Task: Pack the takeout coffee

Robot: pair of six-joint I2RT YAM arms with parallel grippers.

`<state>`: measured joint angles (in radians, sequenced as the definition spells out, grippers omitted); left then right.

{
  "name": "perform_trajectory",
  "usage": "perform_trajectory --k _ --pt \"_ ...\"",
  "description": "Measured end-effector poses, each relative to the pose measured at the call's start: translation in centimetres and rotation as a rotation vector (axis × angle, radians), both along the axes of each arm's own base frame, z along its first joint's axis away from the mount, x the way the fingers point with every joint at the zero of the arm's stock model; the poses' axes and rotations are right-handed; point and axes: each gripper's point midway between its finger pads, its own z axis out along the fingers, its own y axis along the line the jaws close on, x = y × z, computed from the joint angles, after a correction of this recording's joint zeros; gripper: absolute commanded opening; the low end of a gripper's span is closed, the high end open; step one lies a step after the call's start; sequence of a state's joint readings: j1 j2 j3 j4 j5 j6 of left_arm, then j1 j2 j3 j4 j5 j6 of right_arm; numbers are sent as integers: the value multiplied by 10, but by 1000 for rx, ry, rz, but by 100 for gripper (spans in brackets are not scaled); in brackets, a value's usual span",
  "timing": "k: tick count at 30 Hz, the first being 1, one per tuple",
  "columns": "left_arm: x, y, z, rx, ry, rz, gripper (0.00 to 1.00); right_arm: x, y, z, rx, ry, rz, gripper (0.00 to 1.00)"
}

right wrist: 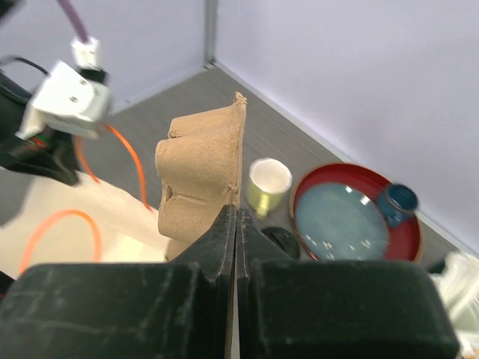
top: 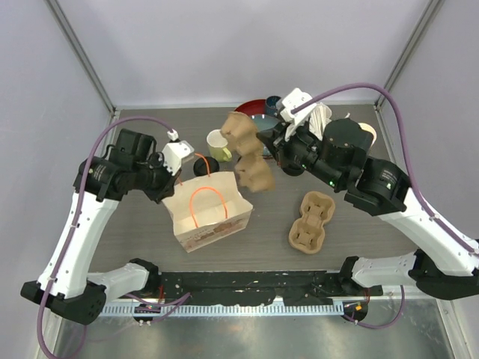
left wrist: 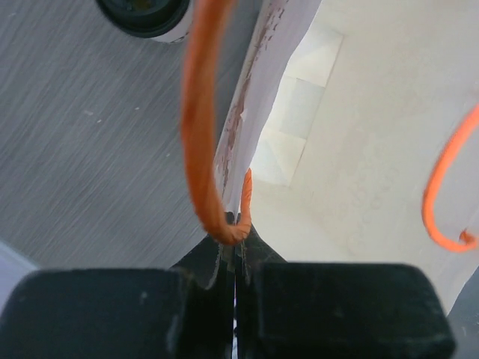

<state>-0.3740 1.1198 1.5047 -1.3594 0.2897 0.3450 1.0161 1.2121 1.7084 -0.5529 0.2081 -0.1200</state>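
A takeout coffee cup [top: 202, 164], cream with a black lid, stands on the table behind the paper bag [top: 206, 211]. Its lid also shows in the left wrist view [left wrist: 146, 10], and another cup's black lid shows in the right wrist view [right wrist: 278, 241]. My left gripper [left wrist: 236, 235] is shut on the bag's rim at the root of an orange handle [left wrist: 198, 127], and the bag's mouth is open. My right gripper [right wrist: 236, 213] is shut on the edge of a brown cardboard cup carrier [right wrist: 200, 176]. The carrier [top: 247, 149] hangs tilted in the air behind the bag.
A second cardboard carrier [top: 310, 221] lies flat to the right of the bag. A pale yellow mug [top: 218, 145] stands beside the lidded cups. At the back are a red plate [right wrist: 408, 232] holding a blue-grey dish [right wrist: 340, 224], a dark blue cup [right wrist: 397, 200] and white wrappers [top: 322, 120].
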Motion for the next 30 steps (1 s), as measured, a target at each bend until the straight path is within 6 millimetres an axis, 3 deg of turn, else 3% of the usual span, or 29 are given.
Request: perform_trajectory --k 5,10,12,16,19,25,30 --pt "10 20 3 92 -57 75 0 7 -36 -18 -64 -22 -131 1" --pt "12 40 10 161 -121 139 0 14 -43 -57 -166 -9 -175 1" --pt "12 48 13 180 -145 164 0 20 -42 -91 -245 8 -194 1" --pt "10 65 17 217 -182 220 0 27 -51 -189 -494 76 -229 1" --pt "10 72 17 237 -191 238 0 26 -59 -231 -606 114 -240 1" --pt "12 75 13 256 -177 246 0 25 -61 -257 -646 121 -246 1" --pt "14 75 11 259 -169 246 0 11 -35 -286 -700 105 -182 1"
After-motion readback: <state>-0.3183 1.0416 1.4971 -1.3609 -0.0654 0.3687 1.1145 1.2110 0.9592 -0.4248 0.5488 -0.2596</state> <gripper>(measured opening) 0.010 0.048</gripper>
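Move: The right hand, holding a cup tray high up, goes for the bare table almost straight below, some 2 cm nearer the base and about 44 cm down. From this hand the paper bag stands about 14 cm left and 5 cm back, the loose tray lies 17 cm right and 4 cm back, and the right lidded cup stands 9 cm ahead. The left hand has the bag's middle about 13 cm to its right and 2 cm back, the left lidded cup 12 cm right and 13 cm ahead. Down comes the right hand, nearly 30 cm, after first easing about 4 cm to the right, lowering the held cup tray towards the bare table between the bag and the loose tray; its level fingers tip downward by some 30 degrees and keep their grip. Meanwhile the left hand, still pinching the bag at its rim by the orange handle, draws it left about 7 cm, tilting its left side up, then holds. ##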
